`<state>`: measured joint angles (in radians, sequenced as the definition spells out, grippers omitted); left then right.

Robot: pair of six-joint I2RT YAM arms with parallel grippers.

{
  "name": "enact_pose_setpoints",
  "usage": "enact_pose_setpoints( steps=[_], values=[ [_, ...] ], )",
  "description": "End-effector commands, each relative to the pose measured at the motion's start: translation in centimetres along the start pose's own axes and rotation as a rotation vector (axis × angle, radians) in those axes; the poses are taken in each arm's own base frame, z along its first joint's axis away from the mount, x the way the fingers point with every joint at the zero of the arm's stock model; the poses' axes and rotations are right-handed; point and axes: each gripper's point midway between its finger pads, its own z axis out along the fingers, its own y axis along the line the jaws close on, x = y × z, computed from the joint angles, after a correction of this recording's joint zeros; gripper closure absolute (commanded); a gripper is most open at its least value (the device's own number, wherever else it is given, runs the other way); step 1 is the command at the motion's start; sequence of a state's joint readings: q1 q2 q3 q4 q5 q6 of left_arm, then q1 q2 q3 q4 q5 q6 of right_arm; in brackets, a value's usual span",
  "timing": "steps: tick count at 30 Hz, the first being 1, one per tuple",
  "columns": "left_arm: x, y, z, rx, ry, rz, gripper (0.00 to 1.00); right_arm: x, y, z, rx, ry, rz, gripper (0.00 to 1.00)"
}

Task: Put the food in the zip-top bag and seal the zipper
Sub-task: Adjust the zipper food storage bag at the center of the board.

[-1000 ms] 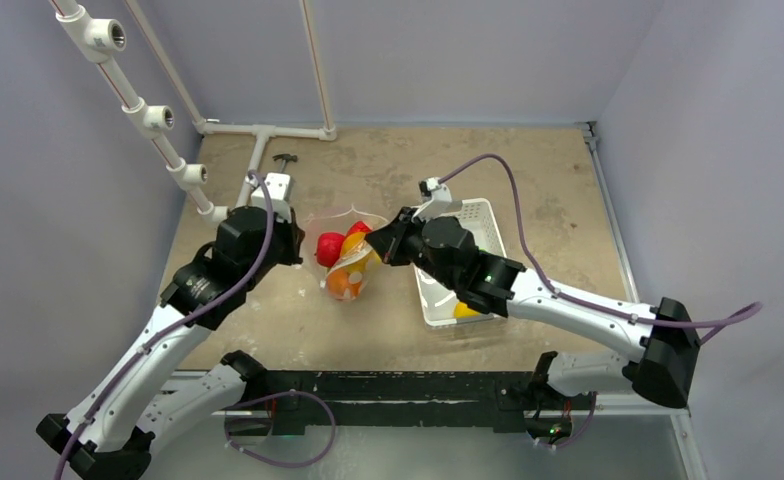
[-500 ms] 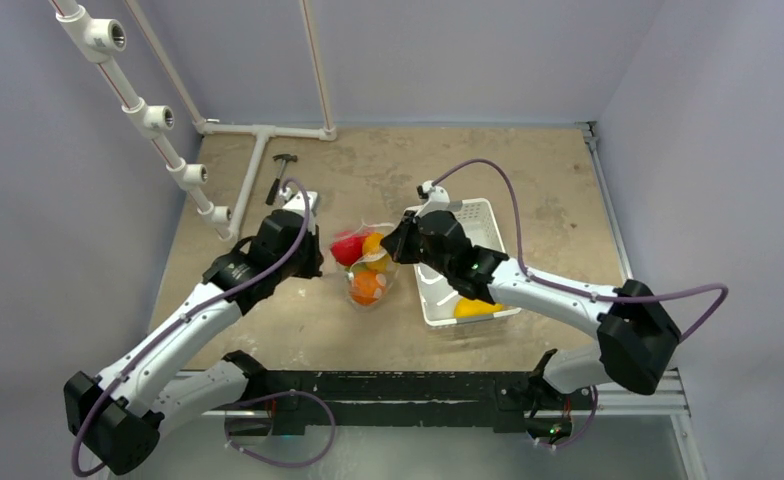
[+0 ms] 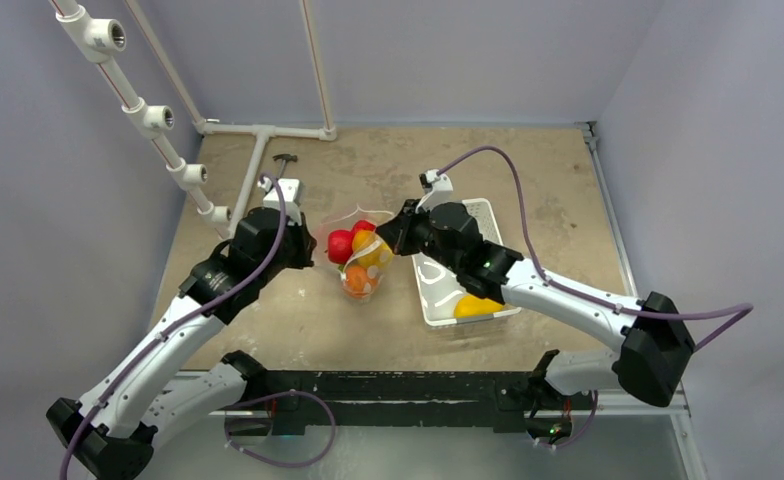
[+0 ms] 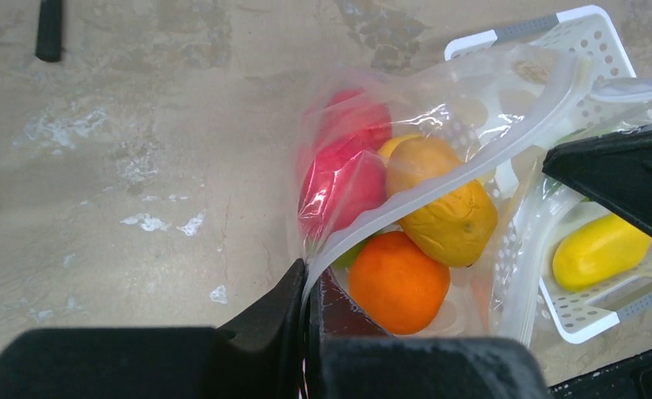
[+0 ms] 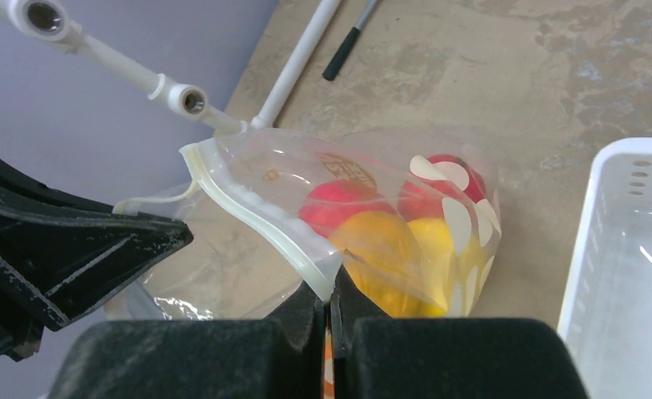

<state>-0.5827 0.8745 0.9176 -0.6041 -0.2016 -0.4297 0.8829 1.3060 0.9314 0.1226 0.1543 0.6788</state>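
Note:
The clear zip-top bag (image 3: 360,258) hangs between my two grippers near the table's middle, and whether its bottom rests on the table I cannot tell. Inside lies the food: two red fruits (image 4: 343,179), two yellow-orange ones (image 4: 443,199) and an orange (image 4: 399,281). My left gripper (image 4: 308,278) is shut on the left end of the zipper (image 4: 439,187). My right gripper (image 5: 329,295) is shut on the zipper's (image 5: 256,220) other end. The mouth gapes between them. One yellow fruit (image 4: 599,249) lies in the white basket (image 3: 485,208).
The basket stands just right of the bag, under my right arm. A small hammer (image 3: 284,160) and white pipes (image 3: 258,150) lie at the back left. A pipe rack (image 3: 148,115) runs along the left wall. Walls close in three sides.
The left gripper swung right toward the bag, then back left. The right arm shifted a little. The bag moved with both, and both grips have held.

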Motion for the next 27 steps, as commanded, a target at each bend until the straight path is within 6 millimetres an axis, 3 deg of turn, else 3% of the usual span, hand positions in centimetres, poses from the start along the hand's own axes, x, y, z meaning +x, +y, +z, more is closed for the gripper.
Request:
enact_pose_setpoints(
  steps=[1, 7, 12, 15, 27],
  values=[
    [-2.9, 1.2, -1.3, -0.057, -0.115, 0.021, 1.0, -0.8, 1.8, 0.3, -0.076, -0.007, -0.033, 1.0],
    [-2.9, 1.6, -1.1, -0.068, -0.145, 0.036, 1.0, 1.0, 1.6, 1.6, -0.094, 0.045, -0.041, 1.0],
    [-2.2, 1.8, -1.0, -0.067, -0.143, 0.037, 1.0, 1.1, 1.6, 1.8, -0.085, 0.051, -0.044, 0.98],
    [-1.9, 1.8, -0.9, -0.062, -0.141, 0.038, 1.0, 0.5, 1.5, 1.5, -0.068, 0.042, -0.044, 0.85],
    [-1.6, 1.8, -1.0, -0.056, -0.137, 0.046, 1.0, -1.8, -0.3, -1.6, 0.063, -0.014, -0.029, 0.53]
  ],
)
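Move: I already pinch one side of the zip-top bag's mouth in each hand. Its fruit-filled body lies about 9 cm to my left hand's right, level with it fore and aft, some 12 cm below. From my right hand it is roughly 4 cm left, 5 cm back and 12 cm down. The white basket's middle is about 19 cm to my right hand's right and 6 cm back, with the yellow fruit in it 23 cm right and 15 cm back, both 20 cm down. I let my right hand sink about 4 cm while it goes 2 cm left, still gripping the bag's rim, then open its fingers to nearly half and draw off to the right, rising again some 2.5 cm. My left hand keeps its shut pinch, shifts 2 cm left, tips up about 5 degrees and then holds still. ##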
